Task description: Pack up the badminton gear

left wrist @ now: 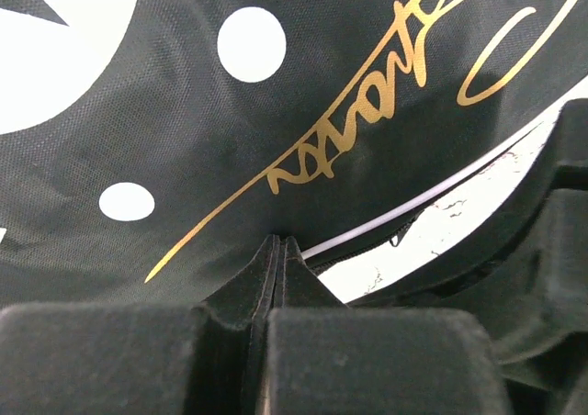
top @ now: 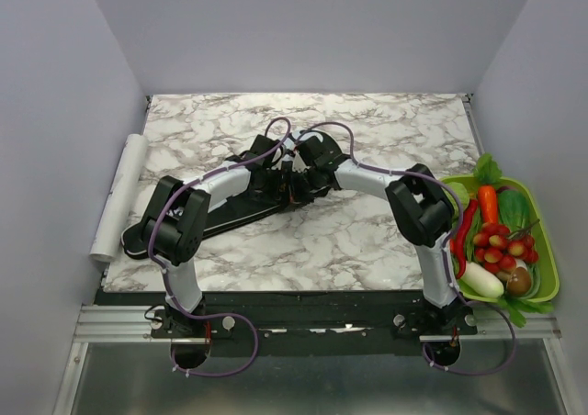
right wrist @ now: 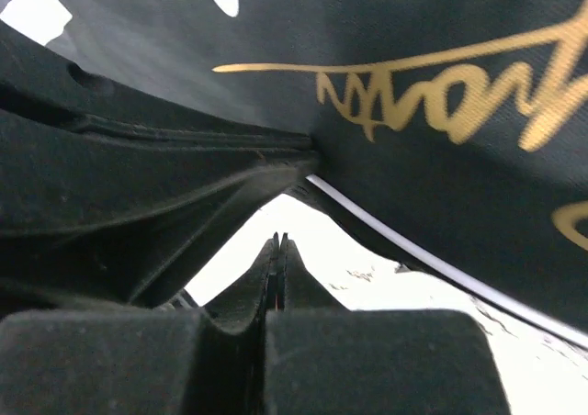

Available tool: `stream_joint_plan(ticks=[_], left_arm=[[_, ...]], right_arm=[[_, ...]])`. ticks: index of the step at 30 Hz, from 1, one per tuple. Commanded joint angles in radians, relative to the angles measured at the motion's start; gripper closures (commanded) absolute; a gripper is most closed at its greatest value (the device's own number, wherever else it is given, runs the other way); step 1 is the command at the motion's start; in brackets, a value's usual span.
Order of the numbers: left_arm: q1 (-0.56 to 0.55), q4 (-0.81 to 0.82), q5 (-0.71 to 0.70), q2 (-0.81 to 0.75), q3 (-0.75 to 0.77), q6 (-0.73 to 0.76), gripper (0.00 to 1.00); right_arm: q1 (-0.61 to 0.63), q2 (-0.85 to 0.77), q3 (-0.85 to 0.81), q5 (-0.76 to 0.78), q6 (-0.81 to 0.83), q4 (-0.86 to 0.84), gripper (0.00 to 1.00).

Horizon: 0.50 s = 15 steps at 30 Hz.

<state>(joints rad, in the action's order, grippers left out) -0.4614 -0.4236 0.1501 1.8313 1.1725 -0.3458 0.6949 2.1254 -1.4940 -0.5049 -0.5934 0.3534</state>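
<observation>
The long black bag (top: pixel 234 211) lies slantwise on the marble table (top: pixel 386 130), from the left edge toward the middle. Up close its cloth (left wrist: pixel 303 84) carries white dots and a gold signature, with white piping (left wrist: pixel 413 206) along its edge. My left gripper (left wrist: pixel 278 241) is shut, its tips right against that edge; no cloth shows between them. My right gripper (right wrist: pixel 278 238) is also shut, with nothing in it, hovering over bare marble just below the bag's edge (right wrist: pixel 432 94). Both grippers meet at the bag's wide end (top: pixel 287 176). The rackets are hidden.
A white roll (top: pixel 119 195) lies off the table's left edge. A green basket (top: pixel 552 273) of toy vegetables sits at the right edge. The other arm's black gripper crowds each wrist view (left wrist: pixel 551 213) (right wrist: pixel 138 185).
</observation>
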Motion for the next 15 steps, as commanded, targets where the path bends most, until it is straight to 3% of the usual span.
stream_joint_plan(ticks=[1,8,12,15], left_arm=[[-0.006,0.014,0.009,-0.014,-0.016,0.008,1.00],[-0.006,-0.055,0.006,-0.105,0.035,-0.002,0.96],[-0.006,-0.133,-0.021,-0.144,0.096,0.011,0.95],[-0.006,-0.144,-0.032,-0.164,0.101,0.018,0.95]], right_arm=[[0.023,0.039,0.034,-0.121,-0.104,-0.137,0.99],[-0.034,-0.027,0.101,-0.011,-0.099,-0.107,0.99],[-0.048,-0.096,0.061,0.097,0.030,0.039,0.69],[-0.046,-0.154,0.070,0.146,0.092,0.110,0.59]])
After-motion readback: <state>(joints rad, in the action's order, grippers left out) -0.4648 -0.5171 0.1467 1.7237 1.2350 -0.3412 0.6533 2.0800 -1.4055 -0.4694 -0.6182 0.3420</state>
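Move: The badminton bag's front, zipped edge lies right under the left fingertips, and about 1 cm ahead of and 1 cm below the right ones. A small dark tag on that edge, seemingly the zip pull, lies some 4 cm to the left hand's right and 1 cm back, and roughly 2 cm to the right hand's right and 1 cm ahead. The bag's gold lettering is about 5 cm straight ahead of the right hand, all slightly below. Along the bag's zip edge the right hand ends its leftward drag with one last centimetre, then turns back right about 4 cm, dipping 2 cm and starting to rise again while its fingers open to roughly a third. The left hand comes free of the bag and lifts about 5 cm straight up above the edge, speeding up, its fingers staying all but shut. ##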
